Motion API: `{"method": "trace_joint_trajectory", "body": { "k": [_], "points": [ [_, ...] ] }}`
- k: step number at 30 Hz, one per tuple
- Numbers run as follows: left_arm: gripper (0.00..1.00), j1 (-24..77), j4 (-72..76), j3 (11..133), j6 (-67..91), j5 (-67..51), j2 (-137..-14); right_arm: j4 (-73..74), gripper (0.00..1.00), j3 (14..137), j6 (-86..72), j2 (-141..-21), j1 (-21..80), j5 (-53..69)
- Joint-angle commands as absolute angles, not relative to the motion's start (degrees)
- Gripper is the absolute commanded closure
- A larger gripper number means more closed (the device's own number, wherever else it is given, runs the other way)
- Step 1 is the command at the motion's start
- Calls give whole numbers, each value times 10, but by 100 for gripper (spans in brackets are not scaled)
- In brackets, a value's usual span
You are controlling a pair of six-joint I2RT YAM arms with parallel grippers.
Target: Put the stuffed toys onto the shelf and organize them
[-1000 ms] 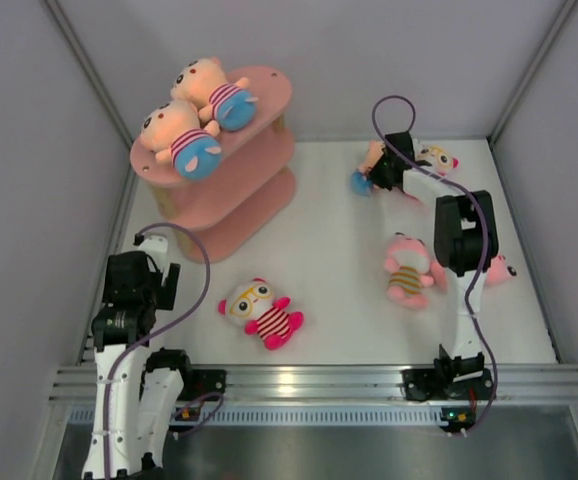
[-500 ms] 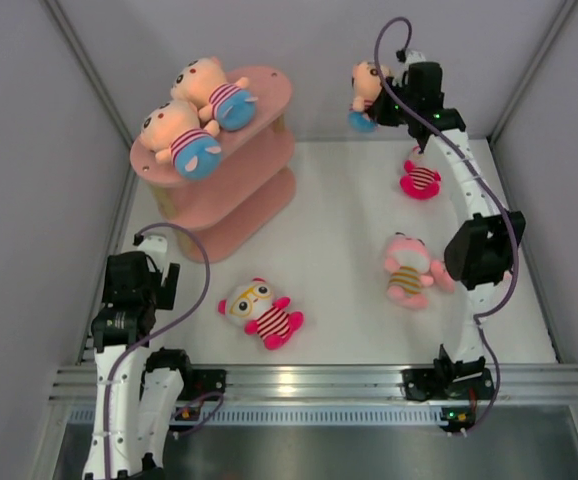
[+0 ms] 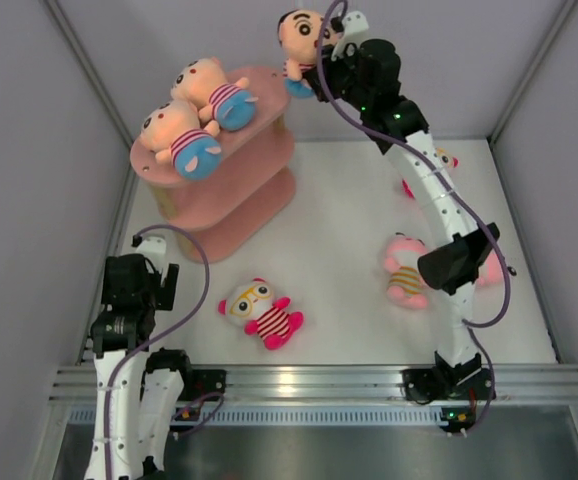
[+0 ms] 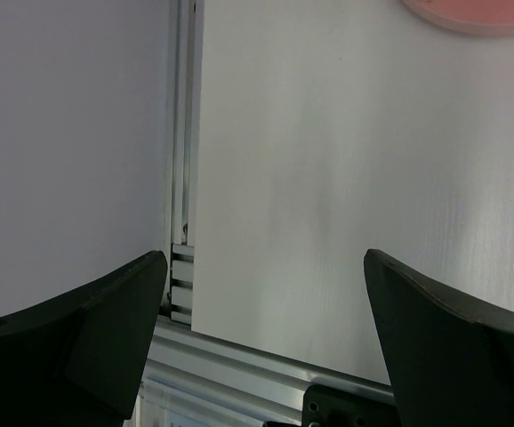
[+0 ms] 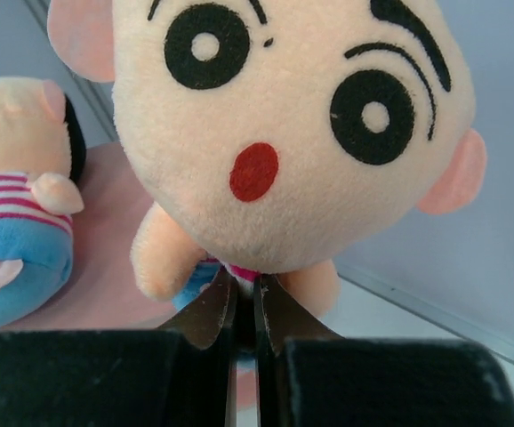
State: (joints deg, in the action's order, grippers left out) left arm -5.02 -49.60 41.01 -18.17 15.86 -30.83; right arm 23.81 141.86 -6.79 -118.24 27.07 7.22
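Observation:
My right gripper [image 3: 314, 82] is shut on a peach-headed stuffed toy [image 3: 301, 38], holding it in the air just right of the pink shelf's top board [image 3: 269, 88]. In the right wrist view the toy's face [image 5: 284, 124] fills the frame above my closed gripper [image 5: 245, 302]. Two peach-headed toys [image 3: 187, 140] [image 3: 214, 92] lie on the top board. A white-faced toy with glasses [image 3: 262, 311] and a pink toy with yellow stripes [image 3: 407, 272] lie on the table. My left gripper [image 4: 266, 294] is open and empty over bare table near the left front.
Another magenta toy [image 3: 439, 160] is partly hidden behind the right arm, and one more [image 3: 491, 268] peeks out by its elbow. Grey walls enclose the table on three sides. An aluminium rail [image 3: 319, 382] runs along the front edge.
My right gripper has lifted the peach-headed toy from the back right of the table and carried it up and left toward the shelf's top board. The left arm has not moved.

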Motion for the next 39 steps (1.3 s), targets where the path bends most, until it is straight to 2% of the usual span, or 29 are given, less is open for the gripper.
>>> {"method": "trace_joint_trajectory", "body": {
  "k": [1,35,36,38,39],
  "points": [
    [1,-54,-470,409,-176,158,-299,202,100,1444,-60,-1214,309,50],
    [1,-54,-468,408,-178,156,-287,216,100,1437,-118,-1235,359,86],
    [1,-54,-469,407,-178,156,-288,215,97,1437,-120,-1236,359,86],
    [1,-54,-468,407,-178,156,-287,211,81,1435,-120,-1233,360,86],
    [1,-54,-469,408,-178,156,-288,208,64,1434,-120,-1230,361,86]
  ]
}}
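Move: The held boy toy is bound for the free right-hand end of the pink shelf's top, about 12 cm to the right hand's left, level with it fore and aft and some 6 cm lower. Beyond that spot the middle boy toy lies about 22 cm left and 3 cm back from the hand; the near boy toy is about 31 cm left and 12 cm back. From the left hand, the free end is some 33 cm ahead, 26 cm right and 22 cm higher. The boy toy, still pinched by its striped body, is swung left over the free end of the shelf top by the right hand, about 5 cm quickly while sinking 3 cm or so and rebounding slightly. The hand then eases it another 3 cm left and 2 cm back towards the middle boy toy, turning slightly counter-clockwise, and only at the very end starts opening its fingers, to about a quarter. ##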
